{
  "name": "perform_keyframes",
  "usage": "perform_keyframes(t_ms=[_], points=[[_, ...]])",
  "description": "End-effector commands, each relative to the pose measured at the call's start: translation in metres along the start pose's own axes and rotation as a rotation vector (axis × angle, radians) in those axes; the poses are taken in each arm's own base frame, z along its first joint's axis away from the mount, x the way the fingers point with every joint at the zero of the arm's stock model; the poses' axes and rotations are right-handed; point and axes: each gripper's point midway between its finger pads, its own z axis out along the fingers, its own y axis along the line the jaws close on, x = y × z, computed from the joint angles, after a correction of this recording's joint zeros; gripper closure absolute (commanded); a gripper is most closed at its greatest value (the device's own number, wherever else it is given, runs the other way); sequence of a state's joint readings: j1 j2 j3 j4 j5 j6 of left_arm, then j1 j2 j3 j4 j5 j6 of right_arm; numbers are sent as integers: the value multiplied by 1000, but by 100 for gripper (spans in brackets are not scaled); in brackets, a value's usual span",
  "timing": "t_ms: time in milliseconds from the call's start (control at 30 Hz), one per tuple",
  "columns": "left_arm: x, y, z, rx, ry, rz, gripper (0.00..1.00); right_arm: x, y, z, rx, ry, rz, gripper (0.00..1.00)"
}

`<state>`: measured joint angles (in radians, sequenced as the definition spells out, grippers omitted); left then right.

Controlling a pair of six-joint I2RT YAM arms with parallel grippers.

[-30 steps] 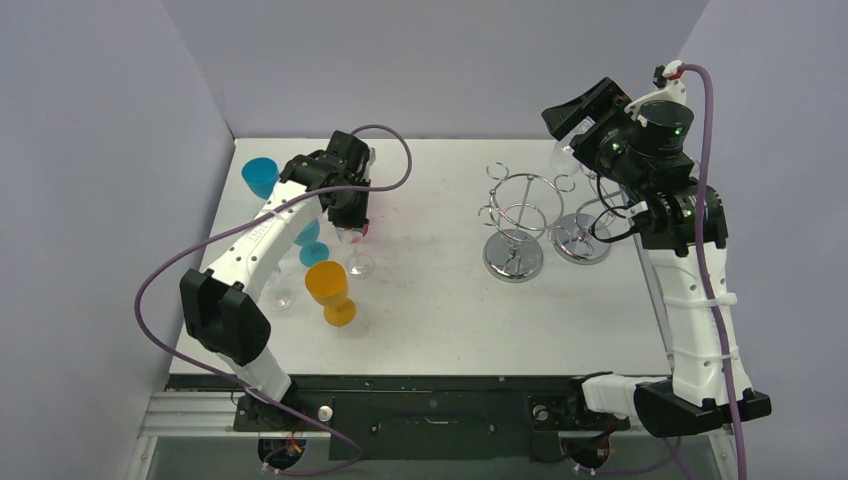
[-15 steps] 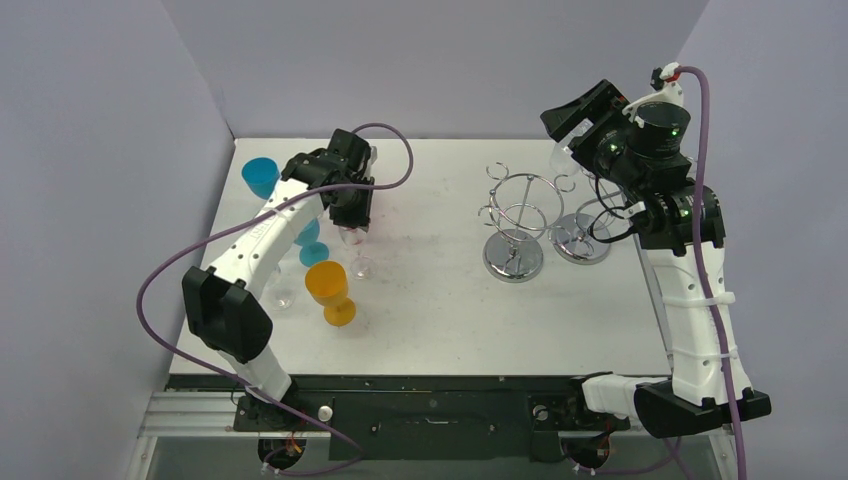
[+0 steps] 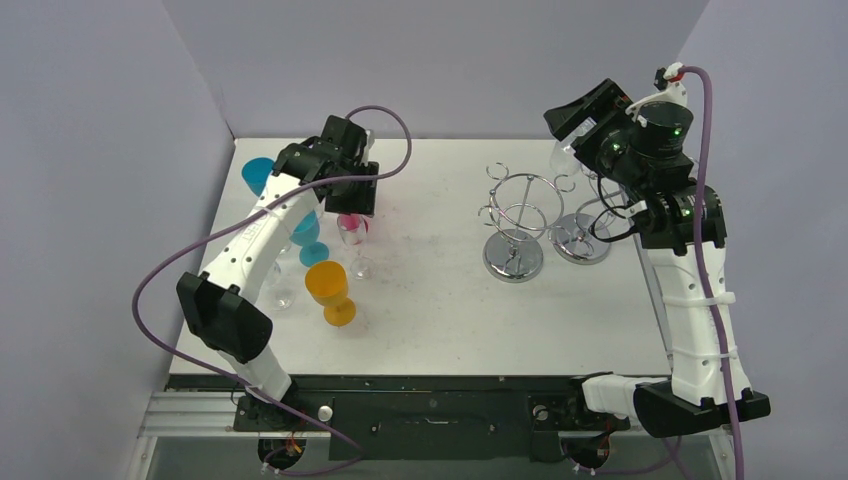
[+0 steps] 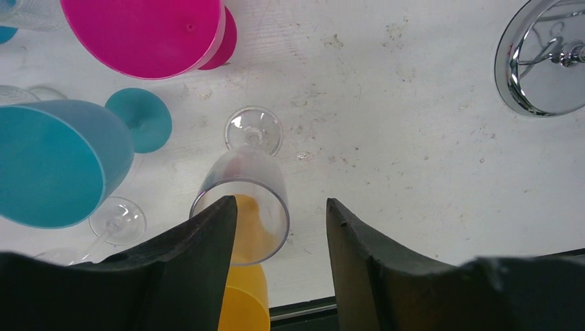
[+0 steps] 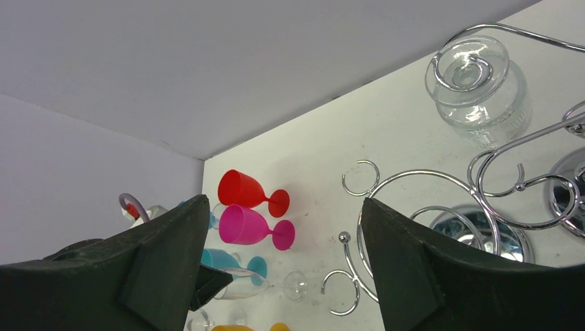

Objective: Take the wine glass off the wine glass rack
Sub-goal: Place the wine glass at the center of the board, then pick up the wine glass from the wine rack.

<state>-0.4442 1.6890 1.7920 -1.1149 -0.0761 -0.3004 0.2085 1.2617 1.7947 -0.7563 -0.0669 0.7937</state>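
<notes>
A clear wine glass (image 5: 483, 83) hangs upside down in a ring of the chrome wine glass rack (image 5: 414, 181), also seen from above as the glass (image 3: 563, 155) and the rack (image 3: 582, 240). My right gripper (image 5: 283, 200) hovers high beside it, open wide and holding nothing; from above the gripper (image 3: 575, 118) is at the back right. Another clear wine glass (image 4: 241, 200) stands upright on the table at the left. My left gripper (image 4: 279, 201) is just above it, open, its left finger overlapping the rim in view but not gripping.
A second chrome rack (image 3: 513, 215) stands left of the first. Around the left gripper (image 3: 352, 208) are an orange cup (image 3: 330, 290), teal cups (image 3: 258, 175), a pink cup (image 4: 145, 34) and a red cup (image 5: 241, 189). The walls are close on the left and right.
My left gripper has opened and lifted off the clear glass, which stays standing on the table. The right arm has hardly moved.
</notes>
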Motion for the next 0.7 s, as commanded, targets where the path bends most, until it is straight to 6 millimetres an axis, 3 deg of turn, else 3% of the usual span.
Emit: perform_keyframes(t_ms=[0,200,400,567,667], points=[[-18,-3,-32,14,-88,12,51,-19,7,-10,-31,-66,-6,24],[-23,-5,-52,33,-134,11,47,-24,-1,-4,-3,-61,-17,23],[-27,-11,-76,81,-192,11,36,-42,-15,-2,44,-88,-28,23],[-30,-30,-97,192,-251,8,26,-54,-33,4,84,-86,-24,24],[-31,-42,-111,271,-291,5,21,-63,-54,12,115,-66,-12,28]])
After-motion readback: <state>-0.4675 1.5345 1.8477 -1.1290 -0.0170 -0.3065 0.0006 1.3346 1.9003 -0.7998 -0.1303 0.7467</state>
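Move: The last clear wine glass hangs from the tall rack about 12 cm ahead, 5 cm right and 15 cm below the right hand; the rack itself stands 6 cm ahead, 10 cm right, 18 cm down. For the left hand that hanging glass is some 12 cm ahead, 45 cm right, 7 cm up. The just-placed clear glass stands 2 cm behind, 10 cm below the left hand; a pink one is 11 cm beyond it. Upward and slightly back, the left hand withdraws about 7 cm from the released clear glass, tilting back roughly 10 degrees while its half-open fingers spread wider. The right hand, empty and kept open, sweeps some 6 cm right and 2–3 cm forward towards the tall rack's top, turning a little clockwise. ##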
